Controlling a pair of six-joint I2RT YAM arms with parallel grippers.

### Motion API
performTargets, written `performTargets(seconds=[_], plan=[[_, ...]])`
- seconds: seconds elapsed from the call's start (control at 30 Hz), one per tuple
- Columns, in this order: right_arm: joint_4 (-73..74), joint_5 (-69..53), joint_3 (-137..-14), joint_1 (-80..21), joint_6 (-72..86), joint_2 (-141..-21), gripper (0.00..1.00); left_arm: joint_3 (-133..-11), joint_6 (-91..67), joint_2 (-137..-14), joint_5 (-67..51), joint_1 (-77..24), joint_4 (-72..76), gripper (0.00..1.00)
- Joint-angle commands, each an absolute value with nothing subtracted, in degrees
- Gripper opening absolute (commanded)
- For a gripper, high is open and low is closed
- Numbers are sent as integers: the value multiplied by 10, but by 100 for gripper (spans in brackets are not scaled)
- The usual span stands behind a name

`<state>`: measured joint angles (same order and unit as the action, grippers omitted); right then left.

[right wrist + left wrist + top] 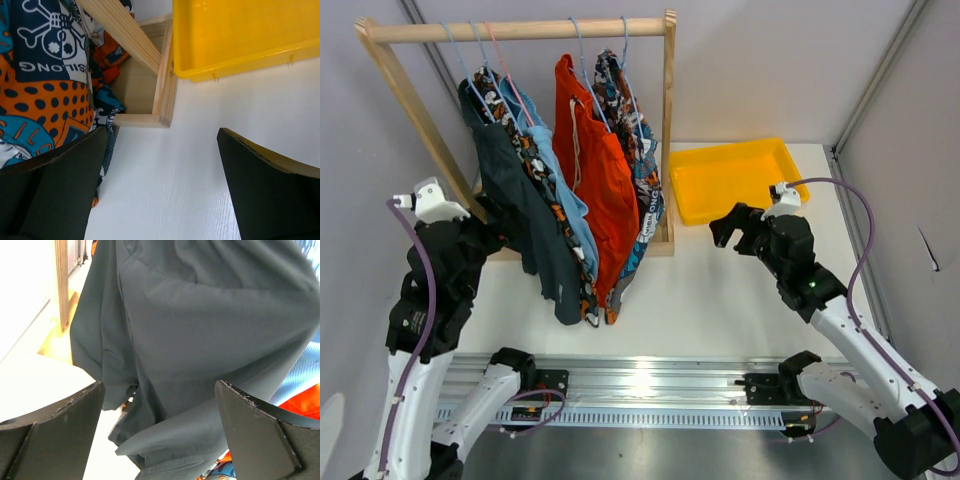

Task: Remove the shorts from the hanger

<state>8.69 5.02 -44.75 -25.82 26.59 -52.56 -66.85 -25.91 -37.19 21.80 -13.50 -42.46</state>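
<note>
Five pairs of shorts hang on wire hangers [578, 48] from a wooden rack [520, 30]: dark navy [523, 215], camouflage [542, 170], light blue [566, 205], plain orange [595, 170] and a blue-orange-white print [642, 185]. My left gripper [498, 222] is open at the navy pair's left edge. In the left wrist view, navy fabric [200, 330] fills the space ahead of the open left gripper [160, 386]. My right gripper [730, 228] is open and empty over the table, right of the rack. The right wrist view shows the print pair [45, 85] left of this gripper [162, 132].
A yellow tray [732, 180] lies on the white table right of the rack and also shows in the right wrist view [240, 30]. The rack's wooden base corner [162, 100] lies just ahead of my right gripper. Grey walls stand behind and at both sides.
</note>
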Motion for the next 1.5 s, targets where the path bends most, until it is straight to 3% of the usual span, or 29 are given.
performTargets(seconds=[0.0,0.17,0.53,0.6,0.67,0.77,0.87,1.47], plan=[[80,89,-432,-273,286,-495,99,-721,-222,-392,217,-134,-439,99],[110,87,-432,-300,276,-497,99,-837,-193,-413,229,-134,-450,99],[140,66,-444,-330,258,-520,99,-1236,-170,-708,278,-133,-523,96],[145,63,-446,-331,254,-524,99,-1253,-172,-740,276,-127,-512,86],[151,62,-448,-332,250,-524,99,-1276,-173,-783,268,-113,-498,69],[167,62,-446,-332,243,-517,99,-1315,-184,-837,262,-88,-500,57],[174,66,-436,-333,247,-506,99,-1332,-192,-869,251,-66,-497,51],[173,55,-435,-333,250,-508,99,-1328,-187,-940,214,-12,-460,53]])
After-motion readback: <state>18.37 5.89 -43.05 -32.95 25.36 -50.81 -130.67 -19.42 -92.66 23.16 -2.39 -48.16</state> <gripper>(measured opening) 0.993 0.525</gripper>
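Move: Ahead of the left hand by about 20 cm, 3 cm to its left and some 12 cm above it, is the waist of the dark shorts on their blue hanger. The floral shorts' waist hangs about 4 cm to the right of that waist, and the light blue shorts' about 9 cm right of it, both about level with it fore and aft and in height. From the right hand the dark waist lies some 12 cm ahead, 45 cm left and 23 cm up. Rising fast in front of the dark shorts by some 22 cm, its fingers tipping up, the left hand then swings forward about 19 cm and dips roughly 9 cm over their waist, levelling out and turning slightly counter-clockwise. Its fingers close to about half open and end astride the blue hanger's near arm. The empty right hand eases back and down about 4 cm each. ##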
